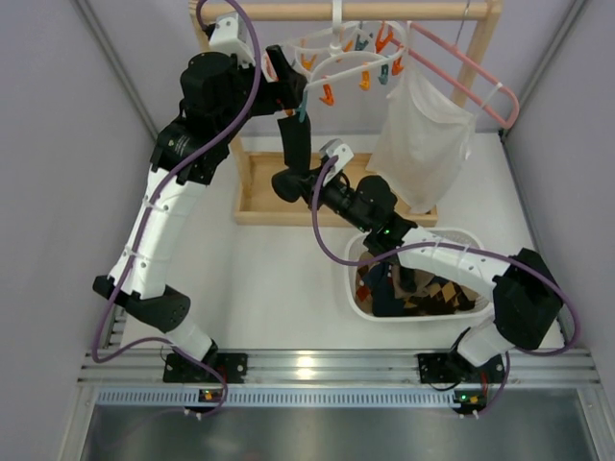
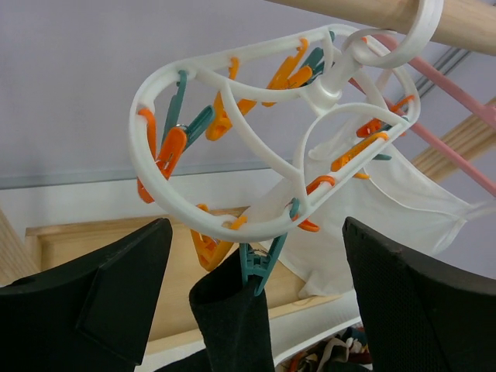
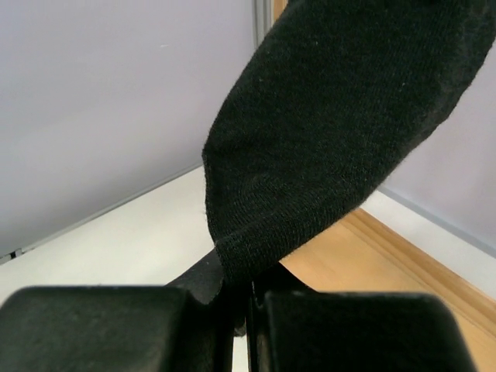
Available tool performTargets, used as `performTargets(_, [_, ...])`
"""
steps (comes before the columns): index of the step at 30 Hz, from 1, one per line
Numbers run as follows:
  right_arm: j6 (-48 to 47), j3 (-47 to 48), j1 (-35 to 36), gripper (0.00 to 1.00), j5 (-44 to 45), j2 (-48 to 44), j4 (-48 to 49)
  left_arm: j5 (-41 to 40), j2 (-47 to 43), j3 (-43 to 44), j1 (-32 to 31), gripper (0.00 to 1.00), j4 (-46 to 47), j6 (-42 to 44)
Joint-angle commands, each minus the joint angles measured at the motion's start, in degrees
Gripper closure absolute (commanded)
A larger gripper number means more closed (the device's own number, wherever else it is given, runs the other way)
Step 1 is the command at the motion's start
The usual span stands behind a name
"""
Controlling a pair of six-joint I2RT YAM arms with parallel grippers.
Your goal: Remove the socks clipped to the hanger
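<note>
The white looped hanger (image 1: pixel 336 58) (image 2: pixel 256 228) hangs by its hook from the wooden rail, with orange and teal clips along its ring. One black sock (image 1: pixel 296 144) (image 2: pixel 232 318) hangs from a teal clip (image 2: pixel 260 267) on the ring's lower edge. My left gripper (image 1: pixel 293 96) (image 2: pixel 257 252) is open, one finger either side of that clip and the sock's cuff, touching neither. Lower down, my right gripper (image 1: pixel 288 182) (image 3: pixel 248 298) is shut on the sock's (image 3: pixel 333 132) bottom end, and the fabric runs up from its jaws.
A white mesh bag (image 1: pixel 423 134) hangs from a pink wire hanger (image 1: pixel 471 72) just right of the white one. The wooden rack's rail (image 1: pixel 365 12) and base (image 1: pixel 259 197) sit behind. A white basket (image 1: pixel 351 279) holding several socks stands under my right arm.
</note>
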Motion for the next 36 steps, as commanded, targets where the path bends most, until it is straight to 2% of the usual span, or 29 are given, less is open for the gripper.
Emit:
performTargets(1, [1.76,-0.21,0.42,1.0,-2.02,-3.28,0.37,3.54,-0.15,2.09,0.21,0.06,1.47,-0.22])
performTargets(3, [2.11,-0.03,0.42,1.0,-2.03,-3.11,-0.33,4.86,0.02,2.18,0.12,0.12,1.47,-0.13])
performTargets(9, [3.78,-0.21,0.25,1.0,-1.5,-2.76,-0.77,3.55,-2.34,-1.5,-1.37,0.15,1.46,-0.48])
performTargets(21, [6.24,0.14,-1.6,1.0,-11.77,-3.28,-0.86,-3.74,-6.57,-7.32,-9.99,0.2,1.55,0.92])
performTargets(26, [7.04,0.5,-2.21,1.0,-16.35,-4.07,-1.82,-5.59,-5.16,-6.08,-9.99,0.33,1.47,2.42])
performTargets(32, [8.0,0.58,-3.09,1.0,-18.11,-4.6,-1.91,-6.12,-3.76,-4.68,-9.9,0.42,1.47,3.2])
performTargets(33, [8.0,0.67,-3.09,1.0,-18.55,-4.6,-1.91,-6.29,-2.8,-4.24,-9.9,0.47,1.47,3.38])
performTargets(36, [8.18,0.67,-3.36,1.0,-19.43,-4.6,-1.83,-6.9,-1.74,-3.01,-9.9,0.49,1.47,3.82])
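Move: The teal clip that pins the last black sock to the hanger is about 1 cm ahead of my open left hand, 2 cm to its right and 4 cm below. An orange clip sits some 3 cm to the left of that clip, another about 6 cm to its right and 2 cm farther out. From my right hand, already shut on the lower part of the sock, the teal clip is about 6 cm ahead, 1 cm left and 14 cm above. I ease my left hand about 5 cm to the right and back, sinking some 2 cm, so the fingers come around the teal clip; then I narrow them to about half open, easing back about 1 cm. Meanwhile my right hand keeps its pinch on the sock, drawing back about 4 cm and turning some 15 degrees counter-clockwise. ##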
